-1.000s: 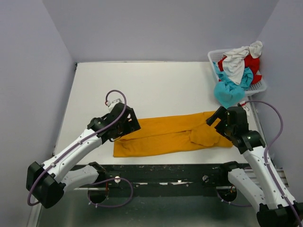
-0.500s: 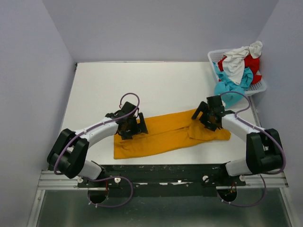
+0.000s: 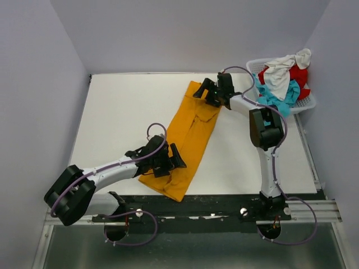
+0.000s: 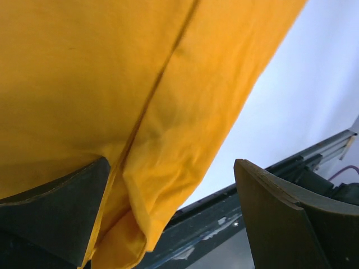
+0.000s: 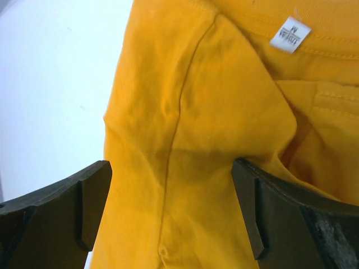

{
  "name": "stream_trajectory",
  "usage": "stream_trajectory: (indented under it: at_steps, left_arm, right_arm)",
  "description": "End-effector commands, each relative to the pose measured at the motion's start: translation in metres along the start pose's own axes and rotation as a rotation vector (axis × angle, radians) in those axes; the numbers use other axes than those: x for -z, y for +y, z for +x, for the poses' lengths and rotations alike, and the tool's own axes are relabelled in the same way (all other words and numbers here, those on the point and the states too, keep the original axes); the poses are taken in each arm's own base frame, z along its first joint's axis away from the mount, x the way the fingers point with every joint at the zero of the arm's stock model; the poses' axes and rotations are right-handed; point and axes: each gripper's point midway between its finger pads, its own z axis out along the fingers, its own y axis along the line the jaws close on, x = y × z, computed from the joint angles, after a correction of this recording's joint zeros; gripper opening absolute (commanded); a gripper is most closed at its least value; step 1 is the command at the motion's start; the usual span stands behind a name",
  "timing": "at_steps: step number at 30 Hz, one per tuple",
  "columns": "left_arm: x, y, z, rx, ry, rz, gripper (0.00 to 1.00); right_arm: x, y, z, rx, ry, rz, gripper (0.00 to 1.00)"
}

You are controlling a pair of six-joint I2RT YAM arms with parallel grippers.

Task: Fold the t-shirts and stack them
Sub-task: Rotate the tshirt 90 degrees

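A mustard-orange t-shirt point(image 3: 190, 134), folded into a long strip, lies diagonally on the white table, running from the far middle to the near edge. My left gripper point(image 3: 168, 161) hovers open over its near end. In the left wrist view, my left gripper point(image 4: 173, 168) has its fingers wide apart over the cloth point(image 4: 84, 73). My right gripper point(image 3: 208, 94) stands open over the far collar end. The right wrist view shows my right gripper point(image 5: 171, 168) straddling the cloth point(image 5: 224, 112) below a white neck label point(image 5: 290, 35). White point(image 3: 280, 70), red point(image 3: 301, 75) and turquoise point(image 3: 272, 103) t-shirts fill the basket.
The white lattice basket point(image 3: 252, 66) stands at the table's far right corner, and the turquoise cloth spills over its near side. The shirt's near corner reaches the table's front edge, just above the black rail point(image 3: 224, 202). Grey walls close in the left, back and right.
The orange shirt lay left to right across the near table. It now lies diagonally, its right end swung far. The right arm stretched far along with it. The left gripper shifted slightly nearer.
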Motion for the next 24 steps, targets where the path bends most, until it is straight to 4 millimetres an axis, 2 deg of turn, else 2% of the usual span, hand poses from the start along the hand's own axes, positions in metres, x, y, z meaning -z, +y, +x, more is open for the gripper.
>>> stream_trajectory:
  at_steps: [1,6,8,10,13,14,17,18,20,21,24]
  left_arm:
    - [-0.015,0.003,0.036,0.072,0.072,-0.111,0.99]
    - [-0.021,-0.019,0.051,0.023,0.092,-0.133,0.99]
    - [-0.02,-0.03,0.052,-0.007,0.088,-0.125,0.99]
    - [-0.013,-0.035,0.04,-0.054,0.029,-0.167,0.99]
    - [0.01,-0.045,0.014,-0.127,-0.073,-0.227,0.98]
    - [0.017,-0.053,0.009,-0.151,-0.095,-0.207,0.99]
    - [0.036,-0.071,0.003,-0.213,-0.123,-0.11,0.99]
    - [0.042,-0.071,0.004,-0.227,-0.125,-0.091,0.99]
    - [0.052,-0.061,0.006,-0.237,-0.131,-0.095,0.98]
    - [0.056,-0.049,0.007,-0.235,-0.133,-0.118,0.99]
    - [0.065,-0.002,0.01,-0.161,-0.153,-0.209,0.98]
  right_arm:
    - [-0.058,-0.012,0.042,0.016,0.163,-0.012,0.97]
    - [-0.093,0.013,0.018,0.053,0.107,-0.087,0.97]
    - [-0.1,0.023,0.008,0.081,0.086,-0.129,0.97]
    - [-0.096,0.041,-0.001,0.127,0.074,-0.168,0.98]
    - [-0.074,0.08,-0.02,0.291,0.024,-0.198,1.0]
    - [-0.061,0.099,-0.028,0.362,-0.001,-0.213,1.0]
    - [-0.023,0.141,-0.041,0.517,-0.068,-0.197,1.0]
    - [-0.012,0.146,-0.044,0.528,-0.084,-0.178,1.0]
    - [0.013,0.156,-0.052,0.52,-0.119,-0.161,1.0]
    - [0.028,0.161,-0.057,0.499,-0.134,-0.156,1.0]
    - [0.066,0.155,-0.04,0.467,-0.086,-0.133,1.0]
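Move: At the near half of the slanting folded t-shirt, the left hand has the shirt's middle about 15 cm ahead and 4 cm to its right. For the right hand, up at the collar half, that middle lies roughly 21 cm back and 5 cm to its left, barely below it. The laundry basket stands some 36 cm to the right of the right hand and about 4 cm farther out. Both hands are down at cloth level. Turning the flat shirt counter-clockwise between them with fingers wide open, the right hand drags the collar end about 8 cm forward and 8 cm left while the left pushes the near end some 6 cm right and slightly back. Then both come off the cloth and rise, the right also drawing back and twisting counter-clockwise, the left easing back left. ##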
